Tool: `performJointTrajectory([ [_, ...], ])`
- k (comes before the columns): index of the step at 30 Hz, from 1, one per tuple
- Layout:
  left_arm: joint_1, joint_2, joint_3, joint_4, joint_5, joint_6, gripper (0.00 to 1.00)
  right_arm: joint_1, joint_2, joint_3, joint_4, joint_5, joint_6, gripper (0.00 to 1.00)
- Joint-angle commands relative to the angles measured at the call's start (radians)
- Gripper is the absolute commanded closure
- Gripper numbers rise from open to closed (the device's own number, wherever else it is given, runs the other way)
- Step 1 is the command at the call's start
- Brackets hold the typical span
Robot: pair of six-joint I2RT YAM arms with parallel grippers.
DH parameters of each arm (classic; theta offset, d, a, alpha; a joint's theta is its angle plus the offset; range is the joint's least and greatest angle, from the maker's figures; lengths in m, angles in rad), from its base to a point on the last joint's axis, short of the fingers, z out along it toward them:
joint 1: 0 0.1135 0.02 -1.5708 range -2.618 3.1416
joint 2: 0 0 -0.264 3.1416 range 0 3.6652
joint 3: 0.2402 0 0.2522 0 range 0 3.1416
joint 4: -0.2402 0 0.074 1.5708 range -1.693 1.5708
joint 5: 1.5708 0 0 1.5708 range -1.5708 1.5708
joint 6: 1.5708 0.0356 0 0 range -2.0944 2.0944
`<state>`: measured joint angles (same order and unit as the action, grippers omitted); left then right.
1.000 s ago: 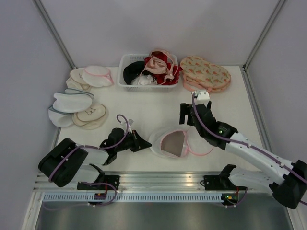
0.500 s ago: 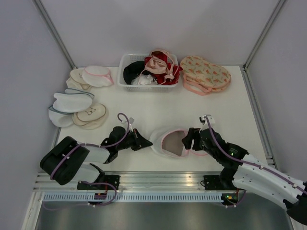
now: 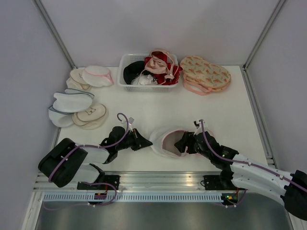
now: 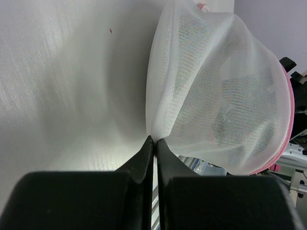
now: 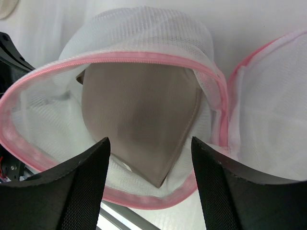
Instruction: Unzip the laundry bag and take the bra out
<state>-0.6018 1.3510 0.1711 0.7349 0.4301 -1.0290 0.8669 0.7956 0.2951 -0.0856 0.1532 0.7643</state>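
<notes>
The laundry bag (image 3: 165,143), white mesh with pink zipper trim, lies unzipped near the table's front edge. A beige bra cup (image 5: 139,115) shows inside its open mouth. My left gripper (image 3: 144,143) is shut on the bag's left mesh edge (image 4: 154,136); the bag (image 4: 216,96) bulges away from it. My right gripper (image 3: 184,143) is open at the bag's right opening, its fingers (image 5: 84,191) on either side of the bra cup, not closed on it. The opened pink-trimmed flap (image 5: 273,110) lies to the right.
A white basket (image 3: 130,82) of bras stands at the back. Beige floral pouches (image 3: 205,72) lie back right. White pouches with blue trim (image 3: 72,101) and cream pouches (image 3: 91,114) lie at the left, and pink-trimmed ones (image 3: 98,74) behind them.
My right arm has swung from mid-table down and left to the bag's mouth, its open gripper now at the bra. The left gripper has kept its hold on the bag.
</notes>
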Motion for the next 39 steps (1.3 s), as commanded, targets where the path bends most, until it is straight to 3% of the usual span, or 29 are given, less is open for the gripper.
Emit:
performJointTrajectory([
  [1,-0.003,-0.023,0.01,0.023,0.022,-0.02,0.98,0.003,0.011,0.015,0.078,-0.02,0.018,0.27],
  [9,-0.003,-0.023,0.007,0.027,0.027,-0.022,0.98,0.003,0.108,-0.008,0.159,0.008,0.032,0.27],
  [17,-0.006,-0.015,-0.007,0.049,0.029,-0.026,0.98,0.003,0.217,-0.063,0.403,-0.044,0.047,0.29],
  [22,-0.015,-0.001,-0.012,0.072,0.03,-0.037,0.98,0.004,0.228,-0.102,0.608,-0.107,0.081,0.72],
  [26,-0.023,0.016,-0.013,0.093,0.03,-0.043,0.98,0.006,0.246,-0.093,0.676,-0.148,0.082,0.8],
  [27,-0.024,0.019,-0.015,0.098,0.032,-0.046,0.98,0.006,0.251,-0.082,0.675,-0.15,0.082,0.88],
  [28,-0.024,0.022,-0.018,0.107,0.032,-0.046,0.98,0.006,0.258,-0.071,0.652,-0.149,0.073,0.99],
  [32,-0.024,0.011,-0.031,0.107,0.024,-0.051,0.98,0.007,0.194,0.016,0.444,-0.15,0.008,1.0],
  [35,-0.024,-0.015,-0.038,0.074,0.007,-0.039,0.98,0.007,0.096,0.119,0.152,-0.148,-0.092,1.0],
  [39,-0.023,-0.033,-0.025,0.031,-0.014,-0.019,0.98,0.007,-0.06,0.222,-0.133,-0.289,-0.206,1.0],
])
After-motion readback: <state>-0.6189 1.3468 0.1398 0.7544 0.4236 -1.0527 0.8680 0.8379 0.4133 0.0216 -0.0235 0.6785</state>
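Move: The taupe bra lies in the open mouth of the laundry bag, its middle about 4 cm to the right hand's left, 3 cm ahead and some 4 cm below the wide-open fingers. The bag's white mesh body is centred roughly 11 cm left and 4 cm ahead. Its folded-back flap lies about 12 cm right and 3 cm ahead, on the table. From the left hand, which already holds the bag's corner, the bra is about 13 cm right, level ahead and slightly lower. The right hand dips about 2 cm into the bag's mouth while sliding left, then its open fingers close fully on a fold of the taupe bra as it sweeps on to about 5 cm left. Shut on the cloth, it then lifts roughly 8 cm from its lowest point, speeding up and turning some 10 degrees counter-clockwise, while the left hand keeps its pinch on the bag's corner and is shifted only about 1 cm back. ##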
